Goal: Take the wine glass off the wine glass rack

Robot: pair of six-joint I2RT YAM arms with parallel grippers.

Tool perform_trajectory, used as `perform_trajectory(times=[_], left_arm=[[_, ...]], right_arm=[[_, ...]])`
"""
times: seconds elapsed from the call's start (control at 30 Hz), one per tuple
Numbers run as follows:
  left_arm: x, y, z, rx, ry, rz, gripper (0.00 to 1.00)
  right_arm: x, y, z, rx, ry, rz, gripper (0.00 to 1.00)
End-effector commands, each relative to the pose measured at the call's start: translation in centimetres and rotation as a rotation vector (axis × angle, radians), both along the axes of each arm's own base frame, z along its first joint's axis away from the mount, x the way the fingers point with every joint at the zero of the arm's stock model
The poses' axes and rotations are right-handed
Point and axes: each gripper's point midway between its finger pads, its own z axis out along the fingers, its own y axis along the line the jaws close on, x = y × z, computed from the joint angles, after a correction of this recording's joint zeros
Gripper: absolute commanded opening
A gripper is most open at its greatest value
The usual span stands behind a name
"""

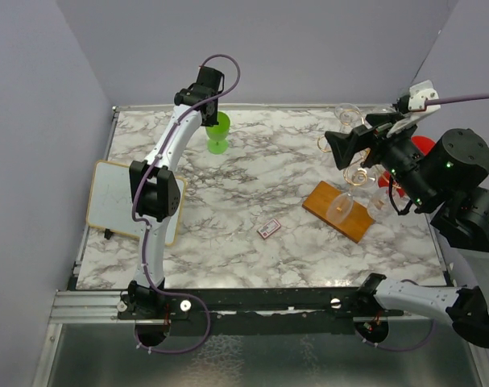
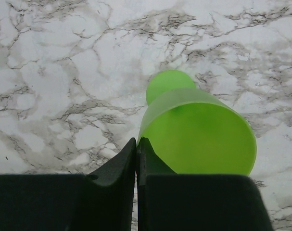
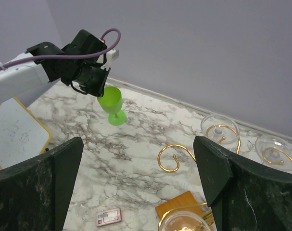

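The wine glass rack (image 1: 358, 173) is gold wire with curled arms (image 3: 174, 156) on a brown wooden base (image 1: 338, 211) at the right of the table. Clear wine glasses hang upside down from it (image 3: 219, 129) (image 3: 276, 151), and one is nearest the camera (image 3: 184, 222). My right gripper (image 3: 138, 168) hovers above the rack, open wide and empty; in the top view it is (image 1: 349, 147). My left gripper (image 2: 136, 144) is shut at the far back, its fingertips against the rim of a green wine glass (image 2: 198, 137) standing on the marble.
A small card (image 1: 268, 229) lies on the marble table (image 1: 252, 185) left of the wooden base. A whiteboard (image 1: 111, 189) sits at the left edge. Something red (image 1: 422, 146) shows behind my right arm. Grey walls close in the back and sides.
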Motion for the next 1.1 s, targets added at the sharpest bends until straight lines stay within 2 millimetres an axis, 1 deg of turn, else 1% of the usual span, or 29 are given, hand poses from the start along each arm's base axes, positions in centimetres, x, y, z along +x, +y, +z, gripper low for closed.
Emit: perform_trajectory(times=[0.0,0.07,0.2,0.3,0.47,0.6,0.63,0.67,0.73,0.83,0.87,0.97,1.07], left_arm=[[0.4,0.4,0.5,0.012,-0.002,-0.003,0.13],[0.5,0.4,0.9,0.005,-0.012,-0.007,0.26],[0.4,-0.1,1.9,-0.02,-0.026,-0.027,0.39],[0.2,-0.6,3.4,-0.051,-0.05,-0.045,0.49],[-0.7,-0.4,7.1,-0.063,-0.114,-0.063,0.6],[-2.5,-0.1,10.6,-0.083,-0.166,-0.085,0.65],[-3.3,-0.2,12.1,-0.103,-0.187,-0.098,0.65],[-4.2,-0.4,12.9,-0.128,-0.194,-0.114,0.66],[-6.3,-1.3,13.8,-0.19,-0.191,-0.169,0.68],[-9.8,-2.8,15.0,-0.299,-0.211,-0.256,0.74],[-11.1,-3.4,16.1,-0.351,-0.247,-0.294,0.75],[-14.9,-5.5,18.0,-0.516,-0.311,-0.407,0.79],[-18.1,-7.8,19.7,-0.726,-0.365,-0.491,0.8]], right_arm=[[-0.8,-0.2,-0.7,0.021,0.009,0.021,0.99],[-1.2,-0.3,-0.8,0.035,0.017,0.027,0.99],[-1.5,-0.6,-1.1,0.032,0.035,0.03,1.0],[-1.5,-0.4,-1.8,0.016,0.052,0.034,0.99],[-1.1,-0.4,-3.9,-0.032,0.104,0.016,1.0],[-1.2,-0.6,-5.7,-0.074,0.153,0.006,0.99],[-1.3,-0.7,-5.9,-0.086,0.157,0.007,1.0],[-1.4,-0.9,-6.3,-0.099,0.167,0.006,0.99],[-1.7,-1.5,-6.8,-0.13,0.177,-0.004,1.0],[-2.5,-2.5,-7.1,-0.172,0.173,0.001,1.0],[-2.7,-2.9,-7.1,-0.177,0.168,-0.006,1.0],[-2.6,-5.0,-6.8,-0.154,0.159,-0.104,1.0],[-2.5,-6.1,-6.4,-0.12,0.144,-0.164,0.98]])
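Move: My left hand is still closed on the rim of the green wine glass, whose middle lies about 4 cm to the right and 9 cm below, level with it fore and aft. On the table some 18 cm below this hand, the whiteboard is about 19 cm back and 20 cm left, the small card box about 27 cm back and 19 cm right. From my right hand the glass is roughly 31 cm ahead, 28 cm left and 40 cm down. I let the rim go with my left hand, spreading the fingers wide while barely rising at first, then lift about 17 cm and draw back some 15 cm, speeding up away from the glass, the wrist tipping up, rolling and swinging clockwise. My right hand, open and empty, sinks about 6 cm, easing right and a little back late on, its fingers tilting down some 10 degrees. ##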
